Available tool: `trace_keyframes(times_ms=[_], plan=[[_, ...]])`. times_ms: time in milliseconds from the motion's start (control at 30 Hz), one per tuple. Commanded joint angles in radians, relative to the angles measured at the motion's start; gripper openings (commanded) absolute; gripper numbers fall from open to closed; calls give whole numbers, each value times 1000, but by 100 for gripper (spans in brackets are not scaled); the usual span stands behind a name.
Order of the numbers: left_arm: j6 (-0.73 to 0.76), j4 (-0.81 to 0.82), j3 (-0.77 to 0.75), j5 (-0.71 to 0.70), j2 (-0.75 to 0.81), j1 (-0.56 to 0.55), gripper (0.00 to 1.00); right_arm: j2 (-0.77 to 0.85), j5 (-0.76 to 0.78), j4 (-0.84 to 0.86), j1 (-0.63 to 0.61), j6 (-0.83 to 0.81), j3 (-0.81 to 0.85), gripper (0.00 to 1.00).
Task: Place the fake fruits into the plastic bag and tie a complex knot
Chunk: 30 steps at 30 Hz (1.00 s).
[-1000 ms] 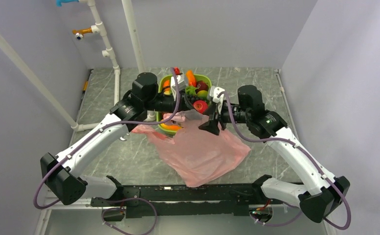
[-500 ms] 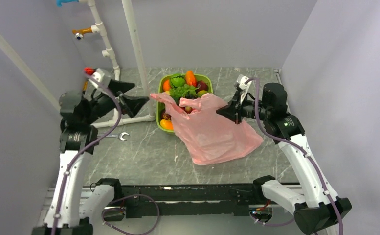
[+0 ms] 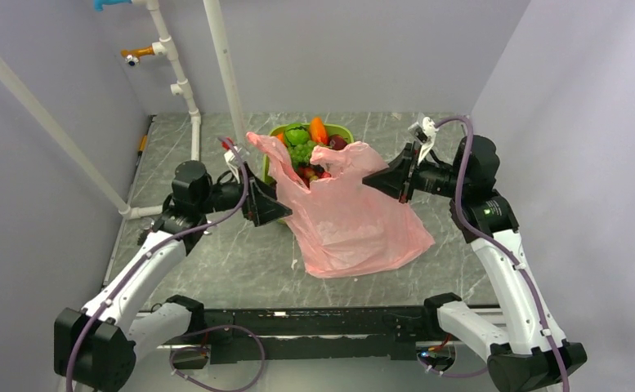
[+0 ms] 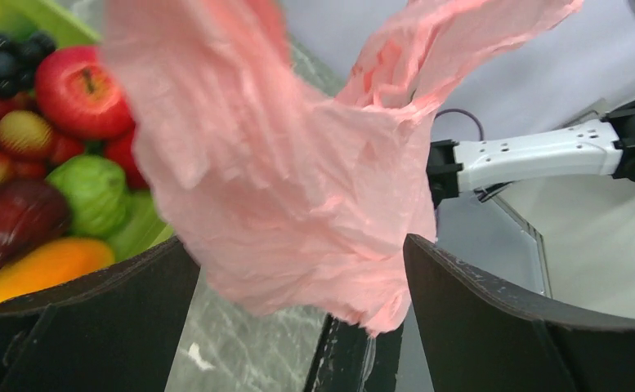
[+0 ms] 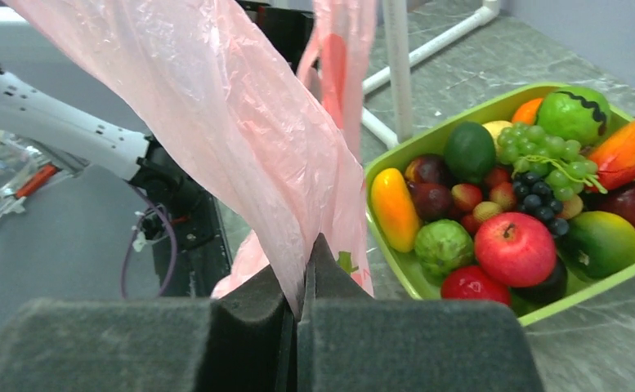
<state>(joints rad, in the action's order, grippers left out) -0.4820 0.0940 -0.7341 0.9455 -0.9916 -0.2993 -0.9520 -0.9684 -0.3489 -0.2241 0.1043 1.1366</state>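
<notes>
The pink plastic bag (image 3: 355, 220) hangs raised at mid table, its bottom resting on the surface and its two handle loops sticking up untied. My right gripper (image 3: 373, 180) is shut on the bag's right upper edge; the right wrist view shows the film (image 5: 216, 106) pinched between the tips (image 5: 308, 245). My left gripper (image 3: 279, 211) is open at the bag's left side; the pink film (image 4: 297, 163) hangs over the gap between its spread jaws (image 4: 297, 245), which are not closed on it. The fake fruits (image 3: 310, 147) (image 5: 502, 196) (image 4: 52, 122) lie in the tray behind the bag.
The lime-green tray (image 3: 344, 130) (image 5: 436, 131) stands at the back centre, partly hidden by the bag. A white pipe frame (image 3: 191, 106) rises at the back left. Grey walls close both sides.
The left arm has swung from the far left back to the bag, its gripper open at the bag's left side. The right gripper has kept its hold and raised the bag a little.
</notes>
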Motion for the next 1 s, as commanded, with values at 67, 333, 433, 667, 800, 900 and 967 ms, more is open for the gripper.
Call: trace_keyframes(times_ms=[67, 333, 433, 667, 800, 900, 967], plan=[[-183, 352, -89, 30, -102, -89, 80, 17, -37, 42, 22, 81, 62, 0], [28, 67, 0, 54, 136, 236, 0, -50, -182, -70, 509, 62, 132, 0], [197, -66, 1, 71, 210, 254, 0, -82, -192, -55, 569, 72, 149, 0], [696, -340, -41, 18, 269, 84, 0, -84, -345, 75, 565, 70, 104, 0], [951, -615, -105, -29, 244, -22, 0, -145, -356, -174, 565, -141, 202, 0], [985, -680, -101, -19, 266, -16, 0, -175, -317, -261, 597, -265, 235, 0], [941, -665, -64, -14, 302, -5, 0, -214, -320, -311, 634, -326, 261, 0]])
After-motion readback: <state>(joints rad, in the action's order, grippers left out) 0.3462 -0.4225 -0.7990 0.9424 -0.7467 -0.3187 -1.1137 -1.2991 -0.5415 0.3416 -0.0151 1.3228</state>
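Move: The right hand already holds one side of the pink plastic bag; the bag's near-left edge hangs just before the left hand's open fingers, about 3 cm to the right, 2 cm above and 1 cm farther out. From the right hand that edge is some 12 cm left, 1 cm back and 6 cm below. The green fruit basket sits about 15 cm ahead of the left hand, 6 cm to its right and 22 cm below. The left hand edges about 3 cm right and up, shutting its fingers to pinch the edge of the bag, then pulls it left by some 9 cm while still rising, and finally draws back and down, rolling some 35 degrees so its forward side lifts. Meanwhile the right hand keeps its grip and sweeps right about 12 cm and half as far forward, away from the left hand, turning somewhat clockwise, then holds there to keep the bag spread. ##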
